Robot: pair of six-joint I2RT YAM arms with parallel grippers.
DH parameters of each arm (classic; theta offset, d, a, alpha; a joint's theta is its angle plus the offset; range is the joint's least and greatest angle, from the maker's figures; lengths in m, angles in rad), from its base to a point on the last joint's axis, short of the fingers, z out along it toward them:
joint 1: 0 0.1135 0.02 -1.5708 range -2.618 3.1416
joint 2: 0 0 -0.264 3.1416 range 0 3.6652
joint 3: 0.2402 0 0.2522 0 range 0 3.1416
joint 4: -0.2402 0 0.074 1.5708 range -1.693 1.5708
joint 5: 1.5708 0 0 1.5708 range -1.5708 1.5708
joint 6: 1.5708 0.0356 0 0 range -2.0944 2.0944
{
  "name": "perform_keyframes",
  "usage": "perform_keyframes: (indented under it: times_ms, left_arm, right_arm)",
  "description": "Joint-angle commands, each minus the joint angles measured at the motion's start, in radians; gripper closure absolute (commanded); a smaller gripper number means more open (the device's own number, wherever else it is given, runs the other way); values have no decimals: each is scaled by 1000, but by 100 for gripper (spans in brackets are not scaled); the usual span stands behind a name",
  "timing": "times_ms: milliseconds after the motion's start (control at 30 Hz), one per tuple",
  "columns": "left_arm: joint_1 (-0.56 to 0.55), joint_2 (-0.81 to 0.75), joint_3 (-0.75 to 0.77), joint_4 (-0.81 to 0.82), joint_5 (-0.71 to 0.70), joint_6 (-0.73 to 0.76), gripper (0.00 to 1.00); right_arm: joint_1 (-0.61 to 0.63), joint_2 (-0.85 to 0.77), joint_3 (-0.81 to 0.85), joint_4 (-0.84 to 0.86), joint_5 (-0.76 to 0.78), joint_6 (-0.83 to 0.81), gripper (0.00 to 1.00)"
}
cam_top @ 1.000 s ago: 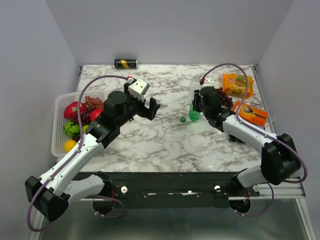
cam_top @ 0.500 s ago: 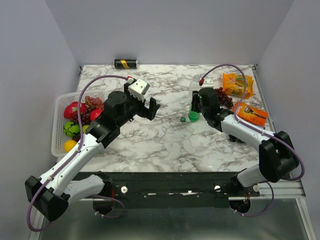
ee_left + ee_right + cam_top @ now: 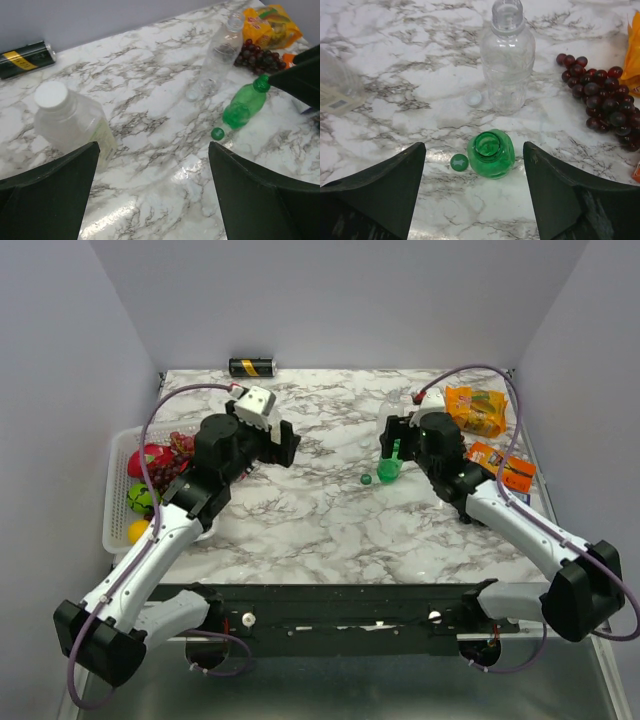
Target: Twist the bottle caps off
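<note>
A small green bottle (image 3: 491,154) stands upright with its mouth uncovered, its green cap (image 3: 459,162) lying on the marble beside it. Directly above the bottle hangs my right gripper (image 3: 474,145), open, its fingers clear of the bottle on both sides. Behind stands a larger clear bottle (image 3: 507,55), also uncapped, with a clear cap (image 3: 473,97) at its foot. Another clear bottle (image 3: 70,122) with a white cap on stands just ahead of my left gripper (image 3: 152,150), which is open and empty. From above, the green bottle (image 3: 388,468) is under my right gripper (image 3: 393,440).
A black-and-gold can (image 3: 251,367) lies at the table's back edge. Dark grapes (image 3: 602,100) and orange snack bags (image 3: 475,410) lie at the right. A white basket (image 3: 115,490) of fruit stands at the left edge, beside my left arm.
My right gripper has opened and let go of the green bottle, then pulled up and back. The left arm has shifted left and toward the back.
</note>
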Motion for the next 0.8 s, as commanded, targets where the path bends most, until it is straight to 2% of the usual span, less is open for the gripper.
perform_keyframes:
  times_ms: [0,67,267,433,533,767]
  left_arm:
    - [160,-57,32,3,27,-70,1]
    - [210,-65,35,0,11,-55,1]
    - [244,-89,41,-40,-158,26,1]
    - [345,-83,29,-11,-88,-22,1]
    - [390,-76,28,-8,-59,-39,1]
    - [419,-83,27,0,-20,-47,1]
  right_arm:
    - [7,-55,84,-15,-190,-29,14]
    - [26,-8,166,-24,-249,-26,16]
    - [130,201,448,-59,-363,-46,16]
    - [200,439,671,-88,-424,-72,14]
    - [226,561,788,-90,-403,-79,14]
    - [253,790,1016,-82,-356,-81,14]
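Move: The square white-capped bottle, still closed, stands about 11 cm ahead and 32 cm to the left of the right hand, its middle some 10 cm lower; the red-capped bottle is roughly 10 cm left of it and 7 cm nearer. The green bottle, already released, is 2 cm ahead of the right hand and 11 cm below; the open clear bottle is 12 cm ahead. From the left hand the white-capped bottle lies 17 cm ahead, 7 cm left, 20 cm below. Towards the white-capped bottle the right hand sweeps some 27 cm left, away from the green one, arching up about 12 cm and then sinking 5, creeping forward late and turning about 35 degrees counter-clockwise to face the bottle. The left hand makes room, swinging 15 cm left and slightly forward, turning the same way, until it hangs above and just short of the red-capped bottle. Both grippers stay open, touching nothing. ##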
